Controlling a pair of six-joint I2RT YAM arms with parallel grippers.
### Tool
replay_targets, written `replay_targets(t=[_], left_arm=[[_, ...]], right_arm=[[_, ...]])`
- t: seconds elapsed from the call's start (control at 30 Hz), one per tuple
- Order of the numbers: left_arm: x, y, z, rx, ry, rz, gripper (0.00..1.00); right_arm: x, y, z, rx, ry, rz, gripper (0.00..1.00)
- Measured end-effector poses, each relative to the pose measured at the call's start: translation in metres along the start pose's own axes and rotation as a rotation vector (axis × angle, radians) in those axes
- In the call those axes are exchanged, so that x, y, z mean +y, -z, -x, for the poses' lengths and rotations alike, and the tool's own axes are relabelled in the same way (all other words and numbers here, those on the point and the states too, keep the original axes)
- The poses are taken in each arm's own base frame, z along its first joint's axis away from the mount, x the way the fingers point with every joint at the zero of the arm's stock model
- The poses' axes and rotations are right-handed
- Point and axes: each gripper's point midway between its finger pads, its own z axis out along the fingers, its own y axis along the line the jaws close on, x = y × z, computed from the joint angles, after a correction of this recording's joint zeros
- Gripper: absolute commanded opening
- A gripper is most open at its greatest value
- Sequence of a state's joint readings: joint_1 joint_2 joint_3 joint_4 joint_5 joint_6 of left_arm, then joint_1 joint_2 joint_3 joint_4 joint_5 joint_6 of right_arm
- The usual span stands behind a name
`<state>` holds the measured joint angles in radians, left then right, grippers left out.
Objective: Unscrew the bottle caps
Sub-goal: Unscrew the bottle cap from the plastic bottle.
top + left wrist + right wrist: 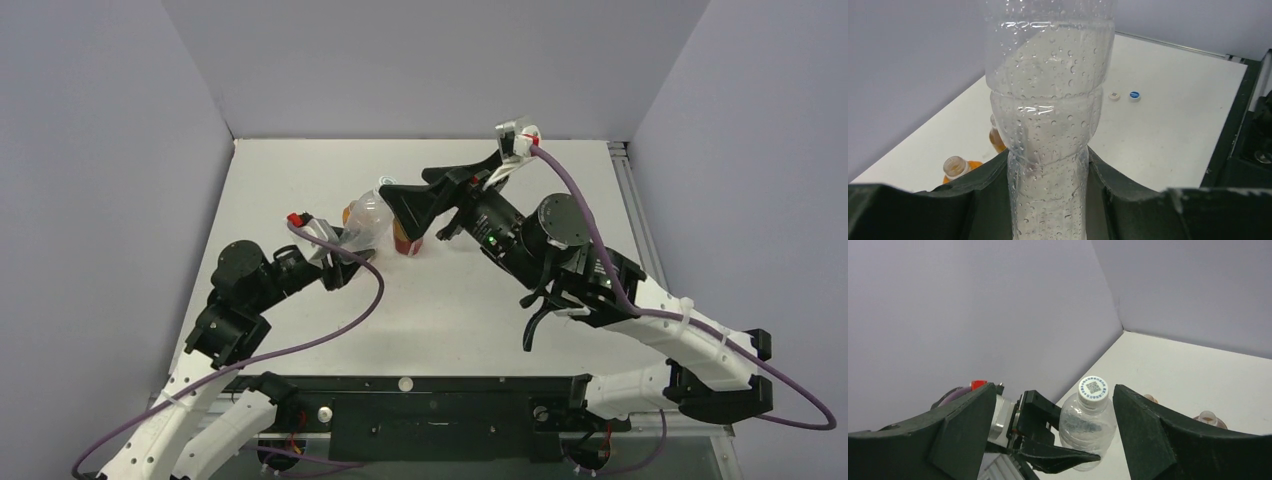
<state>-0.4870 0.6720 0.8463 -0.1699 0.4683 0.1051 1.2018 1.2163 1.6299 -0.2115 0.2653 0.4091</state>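
My left gripper (345,258) is shut on the lower body of the clear bottle (1048,125), holding it tilted above the table. The bottle's white cap (1093,388) with printed blue text is still on its neck. My right gripper (1054,390) is open around that cap, its fingers (1143,425) on either side without touching it. An orange bottle (955,169) with a bare open neck stands behind, and a reddish-brown bottle (408,245) stands under the right gripper (400,208). A white cap (1114,96) and a blue cap (1134,95) lie loose on the table.
The white table (480,320) is walled by grey panels at the back and both sides. A black rail (420,400) carries the arm bases along the near edge. Purple cables trail from both wrists.
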Motion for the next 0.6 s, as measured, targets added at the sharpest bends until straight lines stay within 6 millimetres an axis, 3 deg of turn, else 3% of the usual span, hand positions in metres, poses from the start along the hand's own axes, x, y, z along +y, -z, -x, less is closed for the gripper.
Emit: replay_targets(t=[0.17, 0.3, 0.4, 0.6], left_arm=[[0.014, 0.0, -0.001, 0.004, -0.042, 0.072, 0.0], [0.016, 0.002, 0.002, -0.007, -0.064, 0.089, 0.0], [0.017, 0.003, 0.004, -0.011, -0.071, 0.093, 0.0], [0.016, 0.003, 0.005, -0.014, -0.074, 0.093, 0.0]], right_arm=[[-0.013, -0.024, -0.009, -0.01, -0.032, -0.145, 0.73], [-0.023, -0.045, -0.036, 0.033, -0.014, -0.221, 0.64], [-0.029, -0.05, -0.05, 0.062, 0.0, -0.251, 0.55], [-0.03, -0.051, -0.048, 0.05, -0.011, -0.259, 0.39]])
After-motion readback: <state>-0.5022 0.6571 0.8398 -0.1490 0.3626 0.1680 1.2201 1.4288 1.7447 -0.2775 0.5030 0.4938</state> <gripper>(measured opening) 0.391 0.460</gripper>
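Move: The white cap on the clear plastic bottle, which the left hand holds, lies about 5 cm ahead of the right hand's open fingers, 5 cm to their left and 5 cm lower. From the right hand, the amber bottle on the table stands some 13 cm ahead and 2 cm left, the orange bottle equally far ahead and 13 cm left, both around 40 cm below. From the left hand the cap is some 13 cm above, 6 cm right and 2 cm ahead. Forward, left and down in nearly equal parts, about 5 cm each, the right hand swings in on the clear bottle's cap, turning some 10 degrees clockwise and tipping slightly downward, then stops; its wide fingers close to roughly half their gap around the cap, still narrowing at the end. The left hand keeps its grip and shifts the bottle barely 2 cm forward and left before holding still. ##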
